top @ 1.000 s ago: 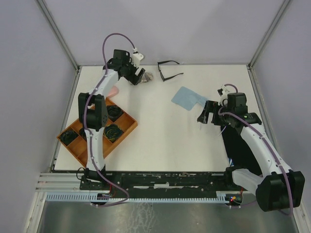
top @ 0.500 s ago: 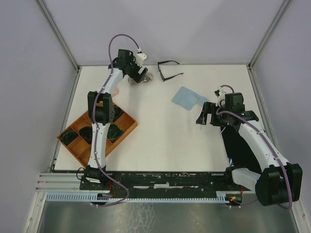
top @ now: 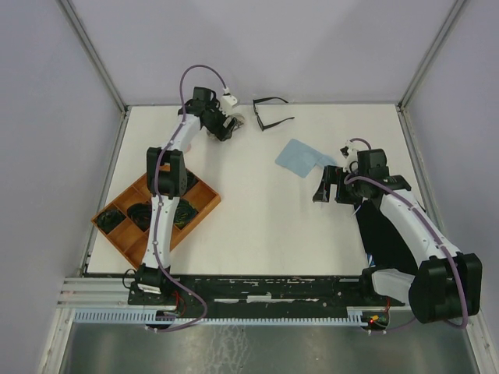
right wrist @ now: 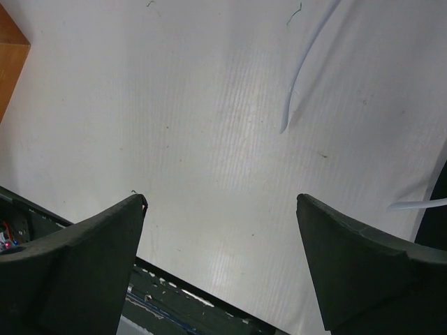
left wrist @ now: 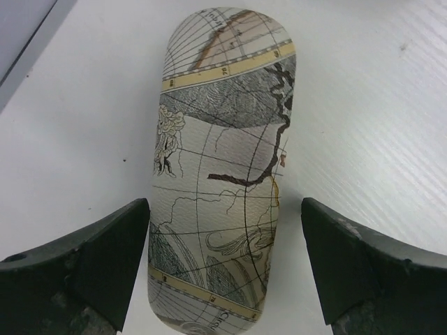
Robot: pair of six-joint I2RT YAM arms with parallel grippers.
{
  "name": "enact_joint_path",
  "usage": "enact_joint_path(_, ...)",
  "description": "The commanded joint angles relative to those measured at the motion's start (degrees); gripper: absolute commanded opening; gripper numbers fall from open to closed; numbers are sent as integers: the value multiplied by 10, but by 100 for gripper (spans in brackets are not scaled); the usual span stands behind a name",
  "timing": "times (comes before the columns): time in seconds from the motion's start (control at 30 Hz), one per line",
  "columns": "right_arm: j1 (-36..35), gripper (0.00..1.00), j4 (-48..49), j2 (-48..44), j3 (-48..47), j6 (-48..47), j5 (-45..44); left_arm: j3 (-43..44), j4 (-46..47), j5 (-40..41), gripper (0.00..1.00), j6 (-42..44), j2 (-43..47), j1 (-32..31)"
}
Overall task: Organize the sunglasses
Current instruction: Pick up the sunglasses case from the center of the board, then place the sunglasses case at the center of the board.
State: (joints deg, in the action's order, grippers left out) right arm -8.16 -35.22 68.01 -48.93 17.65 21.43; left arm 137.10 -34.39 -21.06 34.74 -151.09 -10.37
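Note:
A pair of sunglasses with a thin black frame lies open at the back of the table. Coiled black cables sit in compartments of the orange tray at the left. My left gripper reaches to the far back left and stands open around the near end of a map-patterned case. The case lies flat between the fingers, with a gap on its right side. My right gripper hangs open over bare table right of centre, with nothing between its fingers.
A light-blue cloth lies between the thin-framed pair and my right gripper. A white cable crosses the right wrist view, and a corner of the orange tray shows at that view's left edge. Walls enclose the table at the back and sides.
My left gripper has come down toward the table and now straddles the patterned case. My right gripper has barely moved. Both stayed open.

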Motion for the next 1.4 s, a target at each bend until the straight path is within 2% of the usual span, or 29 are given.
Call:
enact_joint_path(0.0,-6,97,7,6,-17,-9,13,27,-11,-21,88,24,-4,1)
enact_joint_path(0.1,-7,97,5,5,-18,-8,11,25,-13,-31,73,18,2,1)
enact_joint_path(0.3,-8,97,4,-3,-17,-7,7,4,-13,-50,55,-10,29,0)
enact_joint_path(0.4,-8,97,7,-7,-16,-3,5,-6,-13,-45,43,-51,52,-3)
enact_joint_path(0.43,-7,97,9,-7,-15,-2,5,-12,-12,-46,38,-68,63,-5)
enact_joint_path(0.57,-8,97,24,-20,-7,21,-6,-84,47,-41,5,-196,140,-13)
enact_joint_path(0.63,-8,97,41,-31,1,37,-8,-147,93,-43,3,-268,196,-20)
enact_joint_path(0.7,-9,97,55,-40,7,58,-15,-245,165,-39,3,-319,263,-38)
enact_joint_path(0.73,-9,97,62,-44,10,67,-19,-314,215,-18,3,-336,297,-52)
enact_joint_path(0.8,-8,97,69,-54,15,90,-28,-389,259,33,3,-355,355,-85)
enact_joint_path(0.93,-8,97,73,-75,24,134,-74,-465,266,95,3,-424,418,-147)
enact_joint_path(1.07,-8,98,70,-100,35,175,-130,-544,251,195,3,-485,474,-222)
enact_joint_path(1.27,-7,98,56,-129,54,189,-179,-670,235,328,3,-537,521,-358)
enact_joint_path(1.37,-7,98,56,-143,70,186,-178,-732,252,365,3,-572,547,-414)
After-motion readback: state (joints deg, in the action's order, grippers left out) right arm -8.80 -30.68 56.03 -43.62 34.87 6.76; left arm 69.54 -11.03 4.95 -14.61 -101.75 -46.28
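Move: The sunglasses case already lies between the left hand's open fingers, its middle only about 1 cm ahead, 2 cm right and 1 cm below. The sunglasses are some 18 cm right and 7 cm ahead of that hand; the pink case about 23 cm left and 9 cm back; the blue cloth roughly 29 cm right and 15 cm back. From the right hand, the sunglasses case is about 33 cm ahead, 35 cm left and 10 cm below. The sunglasses case is pinched across its sides by the left fingers, then lifted in a high arc, peaking about 14 cm up. The left hand carries it back some 30 cm and right towards the open table centre, sinking again late, its left side tipping down on the way. The right hand, open and empty, rises slightly, then eases right, turning about 20 degrees clockwise. ##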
